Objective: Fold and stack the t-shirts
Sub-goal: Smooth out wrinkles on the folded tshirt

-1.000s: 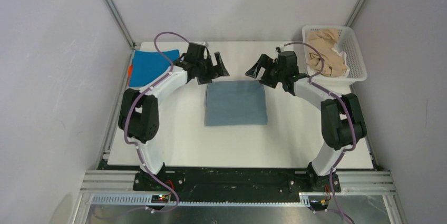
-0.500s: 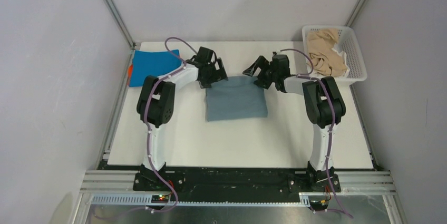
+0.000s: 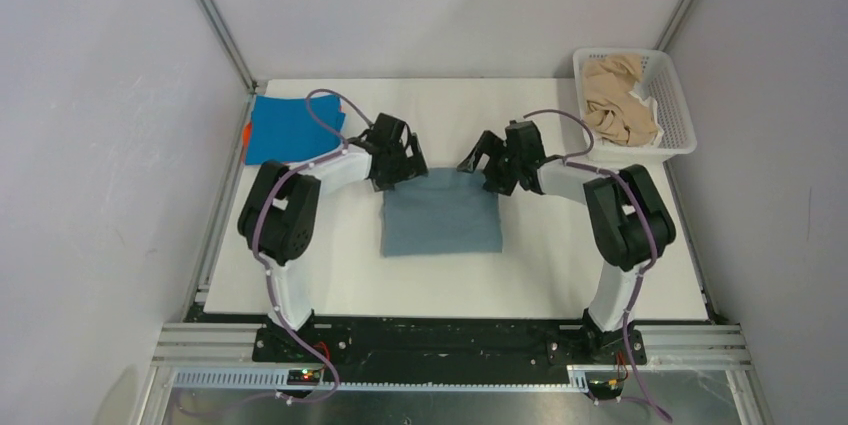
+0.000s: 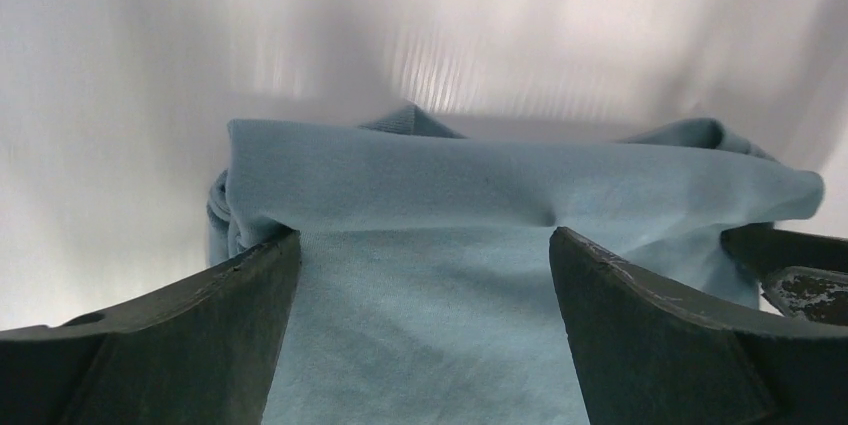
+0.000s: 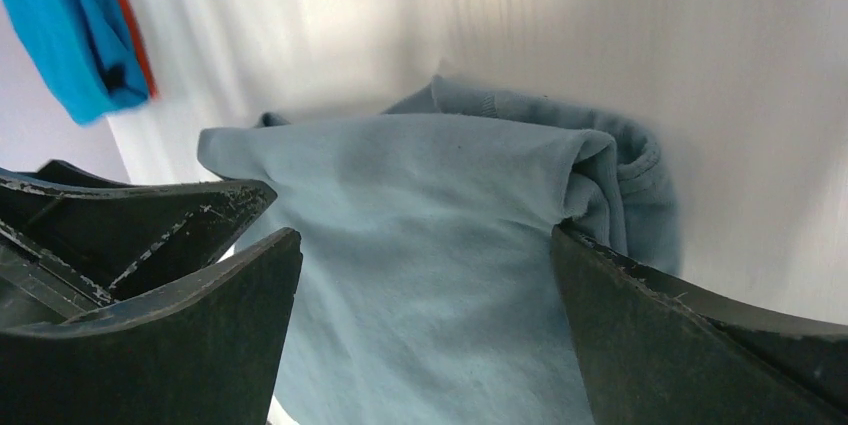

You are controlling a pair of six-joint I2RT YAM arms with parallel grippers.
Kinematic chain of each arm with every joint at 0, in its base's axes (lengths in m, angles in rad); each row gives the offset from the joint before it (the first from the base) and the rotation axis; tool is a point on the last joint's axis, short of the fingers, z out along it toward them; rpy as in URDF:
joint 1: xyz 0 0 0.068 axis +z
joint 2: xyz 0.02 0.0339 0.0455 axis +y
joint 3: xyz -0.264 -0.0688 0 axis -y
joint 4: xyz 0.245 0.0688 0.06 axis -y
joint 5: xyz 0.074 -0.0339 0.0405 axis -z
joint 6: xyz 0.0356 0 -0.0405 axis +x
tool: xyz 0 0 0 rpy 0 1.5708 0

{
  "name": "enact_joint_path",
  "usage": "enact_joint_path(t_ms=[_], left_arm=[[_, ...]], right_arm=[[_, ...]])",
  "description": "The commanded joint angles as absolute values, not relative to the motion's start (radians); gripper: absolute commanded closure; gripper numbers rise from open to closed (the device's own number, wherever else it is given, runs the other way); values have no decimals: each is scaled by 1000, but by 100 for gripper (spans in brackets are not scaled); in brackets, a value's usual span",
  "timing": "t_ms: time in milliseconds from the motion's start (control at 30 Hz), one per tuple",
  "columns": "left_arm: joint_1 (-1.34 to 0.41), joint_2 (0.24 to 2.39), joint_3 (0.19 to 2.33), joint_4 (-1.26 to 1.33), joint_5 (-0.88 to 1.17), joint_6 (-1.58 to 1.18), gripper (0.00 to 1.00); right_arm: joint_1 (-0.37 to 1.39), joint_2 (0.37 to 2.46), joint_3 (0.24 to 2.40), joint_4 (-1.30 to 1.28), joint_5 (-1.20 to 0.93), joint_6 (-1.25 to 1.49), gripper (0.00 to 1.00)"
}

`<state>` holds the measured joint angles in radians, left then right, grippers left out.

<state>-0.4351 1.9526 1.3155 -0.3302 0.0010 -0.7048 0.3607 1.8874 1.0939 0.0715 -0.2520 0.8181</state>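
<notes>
A folded grey-blue t-shirt (image 3: pixel 440 217) lies flat in the middle of the table. My left gripper (image 3: pixel 405 170) stands open over its far left corner, fingertips down on the cloth (image 4: pixel 430 285). My right gripper (image 3: pixel 482 167) is open too, its fingertips resting on the far right corner, where the fabric (image 5: pixel 430 245) bunches up. Neither one pinches the cloth. A bright blue t-shirt (image 3: pixel 290 130) sits folded at the far left on top of an orange one (image 3: pixel 246 135), of which only an edge shows. Beige t-shirts (image 3: pixel 615 100) are crumpled in the basket.
The white lattice basket (image 3: pixel 682 120) stands at the far right corner. Grey walls and metal frame posts close in the table on three sides. The arm bases sit on the rail at the near edge.
Both open grippers have come down onto the grey-blue shirt's far edge and pulled back toward the bases. The shirt has slid a little toward the near edge with them.
</notes>
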Motion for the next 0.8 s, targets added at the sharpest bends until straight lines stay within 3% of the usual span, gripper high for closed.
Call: enact_joint_path(t_ms=[0,267,400,633,767], left_arm=[[-479,1822,1182,-411,-130,-704,0],[-493,1540,1118,-417,-136,-669,0],[-552,1410,1038,-412,-93,-684,0],[-705,1307,743,-243,-15,-771,0],[-721,1277,549,-119,-16,-828,0]], right_arm=[[382,1775,1015,-84,-180,767,1],[436,1478,1006,-224,-75,695,1],[515,1354,904,-167,-154,707,1],[596,1311,629,81,-263,805,1],[591,1351,530,93,-236,811,1]])
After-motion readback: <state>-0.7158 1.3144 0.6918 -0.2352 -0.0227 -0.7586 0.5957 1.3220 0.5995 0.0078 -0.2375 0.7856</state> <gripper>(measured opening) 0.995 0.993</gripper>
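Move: Under both open grippers, just inside its far edge, lies the folded tshirt. Its middle is about 9 cm back and 8 cm right of the left hand, about 9 cm back and 9 cm left of the right hand, and only 1 or 2 cm lower than either. The blue stack stands some 12 cm ahead and 27 cm left of the left hand; the basket is roughly 18 cm ahead and 37 cm right of the right hand. Dragging back together, the wide-open fingertips still on the cloth, both hands sweep about 4–5 cm, then lift off some 10 cm, carry on back over the folded tshirt and sink towards its near part, ending about 18 cm back and still a little higher than they began. The left wrist turns some 13 degrees clockwise, the right as much counter-clockwise. ##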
